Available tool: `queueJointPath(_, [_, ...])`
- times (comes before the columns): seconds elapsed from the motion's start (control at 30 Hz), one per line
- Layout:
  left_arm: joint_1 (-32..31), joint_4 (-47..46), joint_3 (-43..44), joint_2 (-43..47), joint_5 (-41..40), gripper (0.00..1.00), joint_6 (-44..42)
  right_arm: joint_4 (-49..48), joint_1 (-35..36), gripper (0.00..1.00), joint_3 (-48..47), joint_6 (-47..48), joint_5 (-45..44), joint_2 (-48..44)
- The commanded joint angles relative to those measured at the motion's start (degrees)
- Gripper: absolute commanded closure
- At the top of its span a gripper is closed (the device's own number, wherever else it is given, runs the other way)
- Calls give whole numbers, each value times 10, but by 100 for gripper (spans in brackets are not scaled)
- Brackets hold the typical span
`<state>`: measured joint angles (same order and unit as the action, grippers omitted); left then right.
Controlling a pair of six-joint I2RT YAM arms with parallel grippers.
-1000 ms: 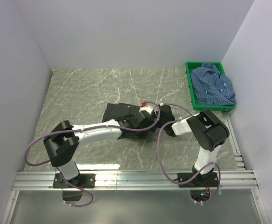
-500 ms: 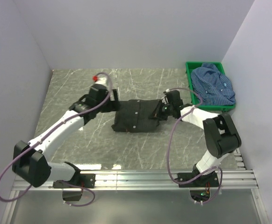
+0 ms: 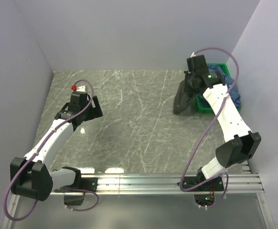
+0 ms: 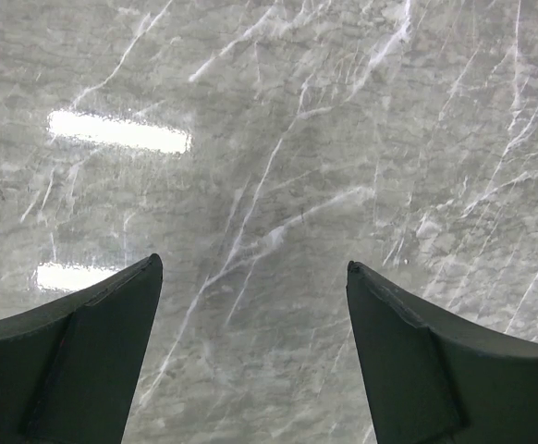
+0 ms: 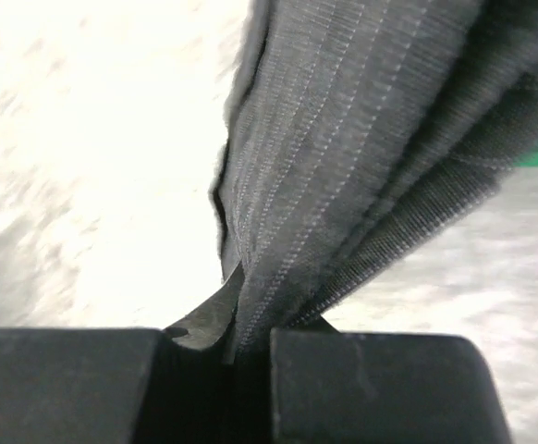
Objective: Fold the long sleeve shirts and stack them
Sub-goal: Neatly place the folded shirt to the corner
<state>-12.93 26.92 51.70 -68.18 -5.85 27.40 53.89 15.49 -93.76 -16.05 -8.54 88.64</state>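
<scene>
The black long sleeve shirt (image 3: 182,99), with faint fine stripes, hangs bunched in the air at the back right, just left of the green crate. My right gripper (image 3: 191,83) is shut on its top edge. In the right wrist view the striped cloth (image 5: 361,139) rises out of the shut right gripper (image 5: 246,338). The blue checked shirt (image 3: 223,75) lies crumpled in the crate, partly behind the right arm. Over bare table at the left, my left gripper (image 3: 80,110) stands open and holds nothing; the left wrist view shows only marble between the fingers of the left gripper (image 4: 252,264).
The green plastic crate (image 3: 207,109) stands against the right wall at the back. Walls close in the table on the left, back and right. The grey marble tabletop (image 3: 139,124) has a metal rail (image 3: 139,183) along its near edge.
The black shirt has left the middle of the table; my right gripper has carried it up and back toward the crate. The left gripper let go, opened and drew back to the left.
</scene>
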Motion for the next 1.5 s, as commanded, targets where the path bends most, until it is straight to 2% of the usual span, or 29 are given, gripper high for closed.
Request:
queueJointPath(0.0, [3, -6, -2, 4, 4, 14, -9, 160, -1, 100, -104, 71, -210, 45])
queueJointPath(0.07, [4, -7, -2, 2, 5, 14, -8, 171, 19, 100, -142, 103, -265, 74])
queueJointPath(0.2, [5, -3, -1, 1, -3, 14, -4, 168, 81, 100, -143, 144, -283, 180])
queueJointPath(0.37, [6, -3, 0, 2, -10, 15, -2, 184, 201, 100, -164, 125, -315, 383])
queueJointPath(0.47, [9, -3, 2, 4, -14, 15, -2, 206, 261, 100, -193, 111, -308, 472])
queueJointPath(0.67, [16, -4, -1, 18, -25, 15, 5, 227, 331, 100, -235, 82, -285, 537])
queueJointPath(0.9, [35, -8, -5, 38, -34, 16, 14, 227, 393, 100, -240, 44, -293, 544])
queueJointPath(1.03, [44, -15, -9, 55, -40, 16, 21, 194, 430, 94, -254, 45, -249, 534])
queueJointPath(1.13, [48, -21, -13, 72, -41, 16, 27, 168, 452, 87, -293, 49, -193, 530])
queueJointPath(1.17, [48, -21, -13, 75, -46, 15, 32, 157, 461, 77, -301, 56, -169, 521])
queueJointPath(1.2, [48, -21, -12, 78, -49, 15, 34, 128, 463, 73, -306, 59, -148, 513])
queueJointPath(1.23, [48, -17, -8, 82, -51, 14, 37, 112, 466, 66, -305, 60, -99, 504])
queueJointPath(1.27, [48, -8, -3, 87, -54, 14, 44, 95, 467, 57, -302, 59, -77, 480])
queueJointPath(1.33, [49, 16, 16, 97, -52, 13, 50, 50, 467, 47, -284, 56, -34, 447])
queueJointPath(1.37, [48, 24, 22, 101, -51, 12, 60, 19, 467, 38, -273, 58, -28, 409])
queueJointPath(1.47, [49, 61, 41, 118, -44, 11, 84, -21, 466, 32, -212, 56, -2, 328])
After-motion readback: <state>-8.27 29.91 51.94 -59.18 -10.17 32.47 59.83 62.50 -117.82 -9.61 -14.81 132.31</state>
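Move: The folded shirt, already pinched in the right fingers, is bound for a bare mid-table spot some 17 cm to the left of the right hand, 7 cm back and about 24 cm below. The green basket with the blue shirt stands roughly 10 cm ahead and 18 cm to the right of that hand, about 20 cm lower. From the empty left hand, the spot lies some 25 cm to the right, about 2 cm back and 14 cm below. The dark shirt is swung briefly up and right by the right hand, then brought down about 25 cm to the table in a leftward sweep, the wrist rolling some 60 degrees with its left side sinking. Still pinched, it is drawn left and a little back; the fingers then open and leave, going on left and slightly up. The open left hand backs off about 4 cm left and 4 cm up. ##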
